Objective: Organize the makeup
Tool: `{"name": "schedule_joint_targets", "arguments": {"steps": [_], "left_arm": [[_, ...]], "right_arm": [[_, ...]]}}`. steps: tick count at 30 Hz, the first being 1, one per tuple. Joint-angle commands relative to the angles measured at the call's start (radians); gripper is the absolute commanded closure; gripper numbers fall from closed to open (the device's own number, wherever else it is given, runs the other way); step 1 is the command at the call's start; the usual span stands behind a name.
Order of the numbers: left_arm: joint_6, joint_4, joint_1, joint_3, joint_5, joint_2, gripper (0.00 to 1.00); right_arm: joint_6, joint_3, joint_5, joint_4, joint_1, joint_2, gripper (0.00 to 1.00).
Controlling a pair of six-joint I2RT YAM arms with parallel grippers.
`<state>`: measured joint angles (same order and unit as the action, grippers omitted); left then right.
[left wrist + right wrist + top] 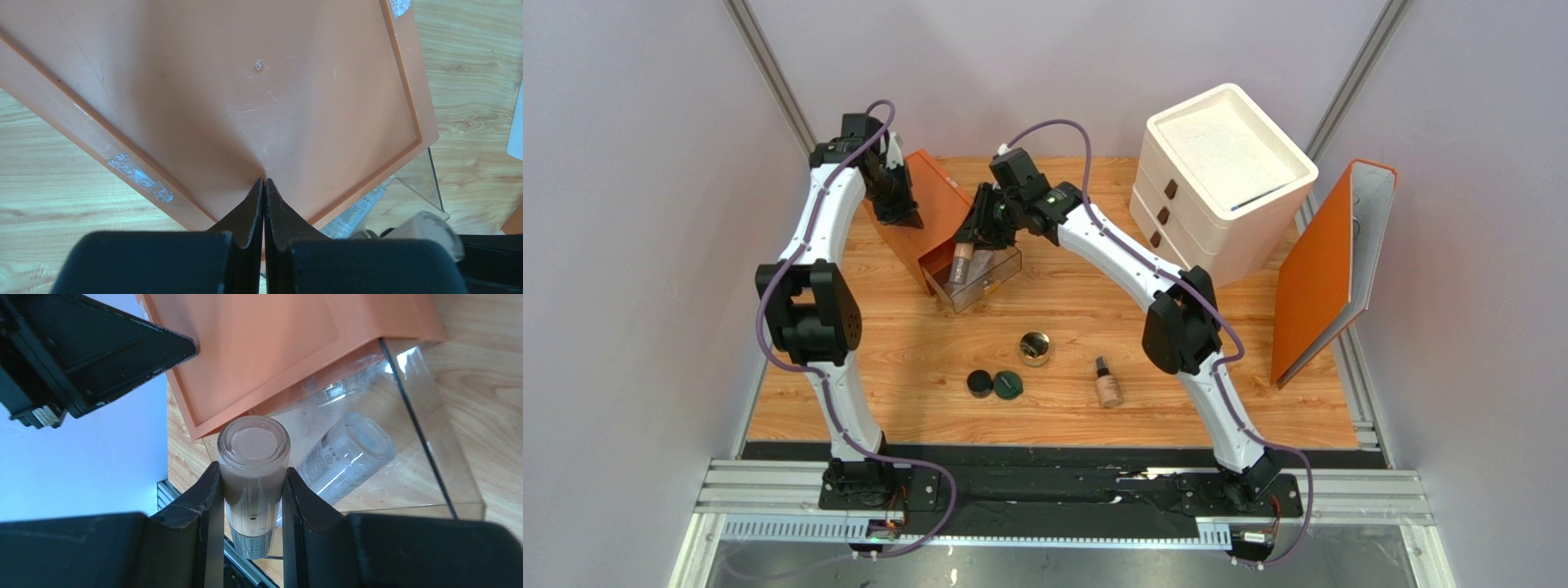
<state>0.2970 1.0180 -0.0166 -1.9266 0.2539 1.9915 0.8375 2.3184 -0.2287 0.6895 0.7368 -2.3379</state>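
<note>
My right gripper is shut on a beige little bottle, holding it over the clear drawer that sticks out of the orange drawer box. A clear bottle lies inside that drawer. My left gripper is shut, its tips resting on the orange box top. On the table in front stand a gold-rimmed jar, a black compact, a dark green compact and one more beige bottle, lying down.
A white drawer unit stands at the back right. An orange panel leans upright at the right edge of the table. The left arm's gripper shows beside the orange box in the right wrist view.
</note>
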Motion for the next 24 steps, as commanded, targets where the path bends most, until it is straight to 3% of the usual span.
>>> {"name": "schedule_joint_targets", "arguments": {"steps": [1,2,4,7,13,16,19,24], "left_arm": [[-0.024,0.067,-0.005,0.015,-0.041,0.026,1.0],[-0.024,0.067,-0.005,0.017,-0.042,0.027,1.0],[-0.024,0.067,-0.005,0.018,-0.041,0.027,1.0],[-0.025,0.068,-0.005,0.018,-0.042,0.027,1.0],[-0.024,0.065,-0.005,0.015,-0.039,0.026,1.0],[-0.024,0.067,-0.006,0.012,-0.035,0.027,1.0],[-0.025,0.067,-0.006,0.011,-0.035,0.027,1.0],[-0.032,0.063,-0.006,0.012,-0.039,0.03,1.0]], "right_arm": [[0.044,0.026,-0.057,-0.073,-0.001,0.008,0.74],[0.045,0.021,-0.064,-0.074,-0.001,0.006,0.57],[0.04,0.016,-0.055,-0.071,-0.001,0.015,0.44],[0.017,0.021,-0.032,-0.076,-0.001,0.035,0.14],[-0.049,0.021,0.032,-0.059,-0.007,0.109,0.12],[-0.173,-0.002,0.118,0.055,-0.008,0.184,0.12],[-0.311,-0.111,0.21,0.164,-0.008,0.291,0.12],[-0.466,-0.46,0.367,0.301,-0.016,0.484,0.09]]}}
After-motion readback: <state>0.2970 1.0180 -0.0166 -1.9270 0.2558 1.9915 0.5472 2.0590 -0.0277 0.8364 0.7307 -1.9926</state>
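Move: The open drawer I'm holding the beige tube over has its middle roughly 3 cm back, 1 cm right and 8 cm below my right hand. At that same depth, the clear bottle in it sits about 2 cm back and 3 cm right; the box body is some 6 cm ahead and 6 cm left. The gold jar lies about 14 cm back, 12 cm right, 15 cm down. From my left hand the drawer is about 5 cm back, 9 cm right, 7 cm below. I open my right fingers wide almost on the spot and let go of the beige tube over the drawer, then draw away to the right by about 10 cm, rising some 5 cm and easing a little back, while the wrist turns roughly 20 degrees so the fingers point less to the left. My closed left fingers stay put on the box's top. ##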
